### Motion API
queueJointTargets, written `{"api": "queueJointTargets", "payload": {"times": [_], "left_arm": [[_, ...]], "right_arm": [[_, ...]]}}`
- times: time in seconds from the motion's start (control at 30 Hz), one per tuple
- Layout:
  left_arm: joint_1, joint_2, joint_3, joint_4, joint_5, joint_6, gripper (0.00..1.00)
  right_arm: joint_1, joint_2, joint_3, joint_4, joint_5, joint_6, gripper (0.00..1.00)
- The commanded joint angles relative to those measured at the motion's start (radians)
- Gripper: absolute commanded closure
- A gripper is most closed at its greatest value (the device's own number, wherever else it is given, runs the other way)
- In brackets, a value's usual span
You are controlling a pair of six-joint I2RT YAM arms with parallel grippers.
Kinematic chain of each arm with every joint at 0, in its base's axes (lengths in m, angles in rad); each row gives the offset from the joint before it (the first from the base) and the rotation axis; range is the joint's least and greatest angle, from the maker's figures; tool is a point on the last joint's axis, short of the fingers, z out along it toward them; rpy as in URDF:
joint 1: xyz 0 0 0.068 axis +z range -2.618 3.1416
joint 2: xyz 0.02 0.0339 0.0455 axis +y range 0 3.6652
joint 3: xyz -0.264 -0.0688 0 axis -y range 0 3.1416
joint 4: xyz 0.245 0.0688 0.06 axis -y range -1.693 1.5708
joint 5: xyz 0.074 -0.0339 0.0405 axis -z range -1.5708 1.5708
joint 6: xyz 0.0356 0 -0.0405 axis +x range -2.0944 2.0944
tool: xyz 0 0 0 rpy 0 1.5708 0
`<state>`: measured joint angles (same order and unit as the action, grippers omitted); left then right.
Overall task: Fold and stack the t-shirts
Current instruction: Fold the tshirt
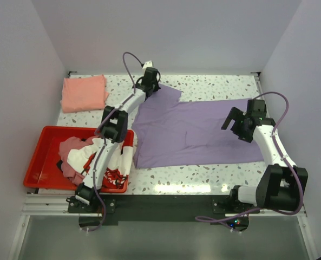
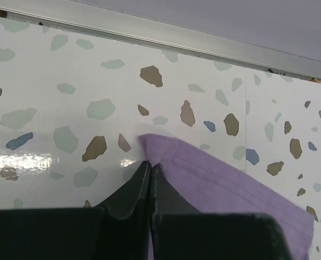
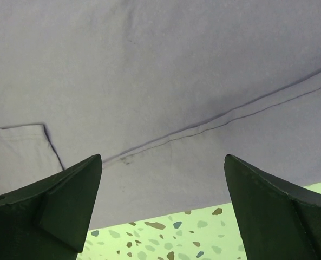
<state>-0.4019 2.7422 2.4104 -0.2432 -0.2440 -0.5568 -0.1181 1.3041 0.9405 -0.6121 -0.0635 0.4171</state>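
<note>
A lavender t-shirt (image 1: 203, 130) lies spread flat across the middle of the table. My left gripper (image 1: 149, 82) is at its far left sleeve corner, shut on the hemmed edge of the lavender t-shirt (image 2: 214, 179); in the left wrist view the left gripper (image 2: 151, 164) has its fingertips pressed together with purple cloth between them. My right gripper (image 1: 234, 123) hovers open over the shirt's right part. In the right wrist view the right gripper (image 3: 162, 157) has its fingers wide apart above the lavender t-shirt (image 3: 149, 70), holding nothing. A folded salmon-pink t-shirt (image 1: 84, 92) lies at the back left.
A red plastic tray (image 1: 41, 146) at the front left holds a heap of white, red-printed and dusty pink t-shirts (image 1: 90, 157). A metal rail (image 2: 165, 38) runs along the table's far edge, close behind the left gripper. Grey walls enclose the table.
</note>
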Motion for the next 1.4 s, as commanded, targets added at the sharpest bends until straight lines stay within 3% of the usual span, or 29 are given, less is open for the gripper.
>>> {"api": "queueJointTargets", "payload": {"times": [0.0, 0.2, 0.4, 0.67, 0.9, 1.0, 1.37], "left_arm": [[-0.005, -0.032, -0.016, -0.041, 0.006, 0.023, 1.0], [-0.012, -0.172, -0.16, 0.079, 0.015, 0.072, 1.0], [-0.043, -0.277, -0.298, 0.197, 0.066, 0.17, 1.0], [-0.046, -0.315, -0.404, 0.328, 0.239, 0.245, 1.0], [-0.048, -0.384, -0.488, 0.381, 0.284, 0.284, 1.0], [-0.048, -0.403, -0.52, 0.401, 0.284, 0.29, 1.0], [-0.048, -0.389, -0.513, 0.39, 0.276, 0.307, 1.0]], "right_arm": [[0.001, -0.006, -0.003, 0.028, -0.015, -0.015, 0.01], [0.001, 0.021, 0.026, 0.017, 0.005, -0.014, 0.01], [0.001, 0.122, 0.164, -0.05, 0.094, 0.014, 0.01], [-0.005, 0.438, 0.472, -0.11, 0.341, 0.083, 0.01], [-0.02, 0.846, 1.013, -0.241, 0.456, 0.061, 0.01], [-0.028, 0.949, 1.134, -0.229, 0.461, 0.051, 0.01], [-0.117, 1.136, 1.297, -0.132, 0.402, -0.015, 0.01]]}}
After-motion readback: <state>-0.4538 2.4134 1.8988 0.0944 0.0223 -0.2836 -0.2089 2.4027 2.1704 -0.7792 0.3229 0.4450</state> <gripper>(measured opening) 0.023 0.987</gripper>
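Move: Already pinched in the left fingers is the far left corner of the sleeve; the sleeve's other far corner lies some 11 cm to the right and 2 cm back, a touch lower. From the open right hand, the shirt's far right corner is about 27 cm ahead, 18 cm to the right and 9 cm below. The shirt's near right corner lies roughly 6 cm back and 16 cm to the right of that hand. Reaching out over the shirt towards its far right corner, the right hand goes about 24 cm forward and 15 cm right, sinking late and turning some 20 degrees clockwise, fingers wide open and still short of a pinch. The left hand keeps its pinch, draws the sleeve corner back, then right and up, about 5 cm each way, twisting clockwise. ##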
